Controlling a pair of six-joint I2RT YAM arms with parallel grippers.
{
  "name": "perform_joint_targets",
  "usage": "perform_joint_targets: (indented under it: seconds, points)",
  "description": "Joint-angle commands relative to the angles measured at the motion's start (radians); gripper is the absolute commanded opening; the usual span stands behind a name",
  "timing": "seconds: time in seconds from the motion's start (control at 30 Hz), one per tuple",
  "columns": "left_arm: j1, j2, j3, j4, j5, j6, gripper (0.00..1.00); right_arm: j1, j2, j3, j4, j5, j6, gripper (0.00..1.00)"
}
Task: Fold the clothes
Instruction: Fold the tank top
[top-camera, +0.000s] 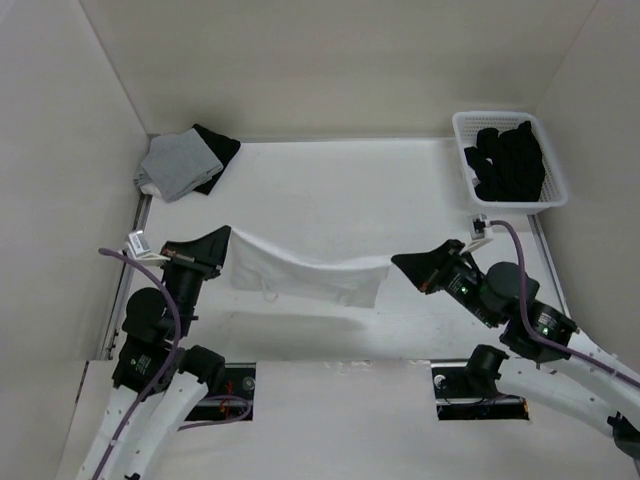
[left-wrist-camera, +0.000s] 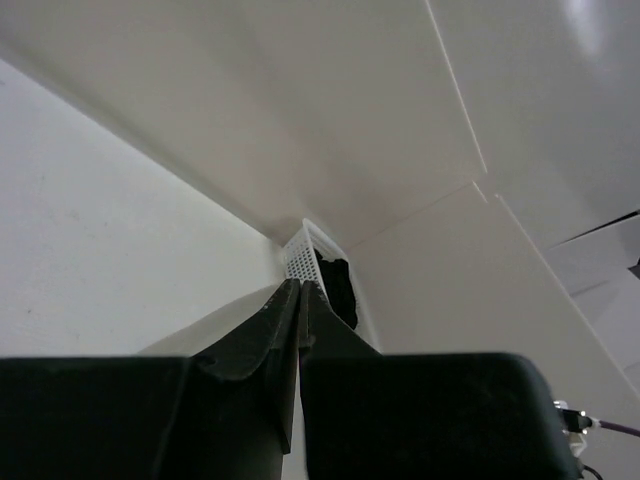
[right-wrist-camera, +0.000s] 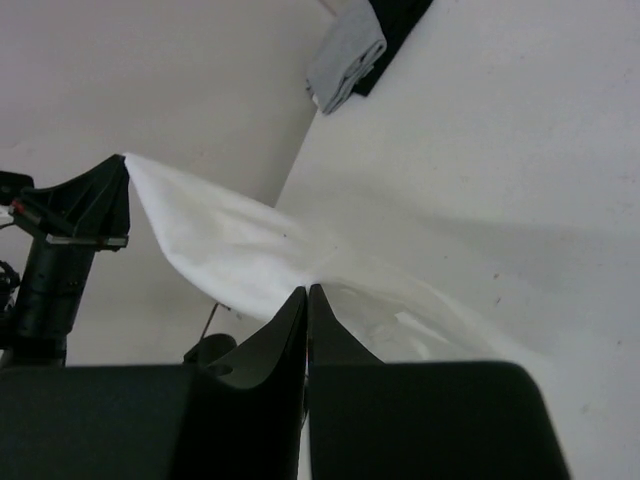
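Note:
The clothes (top-camera: 305, 272) are one white garment, lifted off the table and hanging in a sagging band between my two grippers, with its shadow on the table below. My left gripper (top-camera: 226, 238) is shut on the garment's left upper corner. The right wrist view shows that corner of the clothes (right-wrist-camera: 230, 240) ending at the left gripper's tips. My right gripper (top-camera: 397, 262) is shut on the right edge, and the fabric bunches at its closed tips (right-wrist-camera: 307, 291). In the left wrist view my left gripper (left-wrist-camera: 301, 285) has its jaws pressed together, and some white fabric shows beyond them.
A white basket (top-camera: 555, 165) holding black garments (top-camera: 508, 160) stands at the back right, also seen as the basket (left-wrist-camera: 298, 255) past the left fingers. A folded grey garment (top-camera: 178, 165) lies on a black garment (top-camera: 220, 148) at the back left. Walls enclose the table.

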Motion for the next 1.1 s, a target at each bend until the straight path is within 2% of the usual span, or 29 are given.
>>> perform_joint_targets:
  seconds: [0.0, 0.07, 0.17, 0.33, 0.47, 0.63, 0.8, 1.07]
  points:
    - [-0.036, 0.004, -0.028, -0.225, -0.063, 0.014, 0.0, 0.07, 0.043, 0.014, -0.142, 0.141, 0.018, 0.04]
    - [-0.042, 0.037, -0.058, -0.21, -0.08, 0.013, 0.0, 0.052, 0.094, -0.001, -0.113, 0.126, 0.012, 0.04]
    - [-0.027, 0.15, -0.117, -0.102, -0.081, 0.026, 0.01, -0.092, 0.209, -0.052, 0.011, 0.004, -0.014, 0.04]
    - [0.059, 0.53, -0.151, 0.202, -0.026, 0.053, 0.01, -0.387, 0.517, -0.087, 0.291, -0.265, -0.031, 0.04]
    - [0.117, 0.918, -0.06, 0.457, 0.018, 0.039, 0.01, -0.513, 0.831, 0.023, 0.417, -0.346, -0.031, 0.04]
    - [0.14, 1.235, 0.124, 0.54, 0.042, 0.025, 0.01, -0.593, 1.088, 0.173, 0.469, -0.401, -0.017, 0.03]
    - [0.157, 1.306, 0.188, 0.557, 0.071, 0.005, 0.01, -0.614, 1.105, 0.192, 0.487, -0.402, -0.012, 0.03]
    - [0.2, 1.154, -0.032, 0.64, 0.124, -0.012, 0.01, -0.614, 0.949, 0.007, 0.544, -0.369, -0.016, 0.03]
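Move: Ahead of both hands lies open table, where the tank top's held edge is being taken: about 20 cm forward, 3 right and 33 below the left hand; some 22 forward, 2 right and 29 below the right. The grey cloth pile is about 38 cm ahead, 19 left and 31 below the left hand. The white basket stands roughly 43 cm ahead, 33 right and 25 below the right hand. Swinging down and forward together, both hands keep their pinch on the tank top's corners and carry that edge about 22 cm out over the open table, sinking some 25 to 28 cm. The fingers tip down on the way, roughly 45 degrees left and 30 right; then both hands lift 3 to 4 cm and ease slightly back, the tilt easing too. ##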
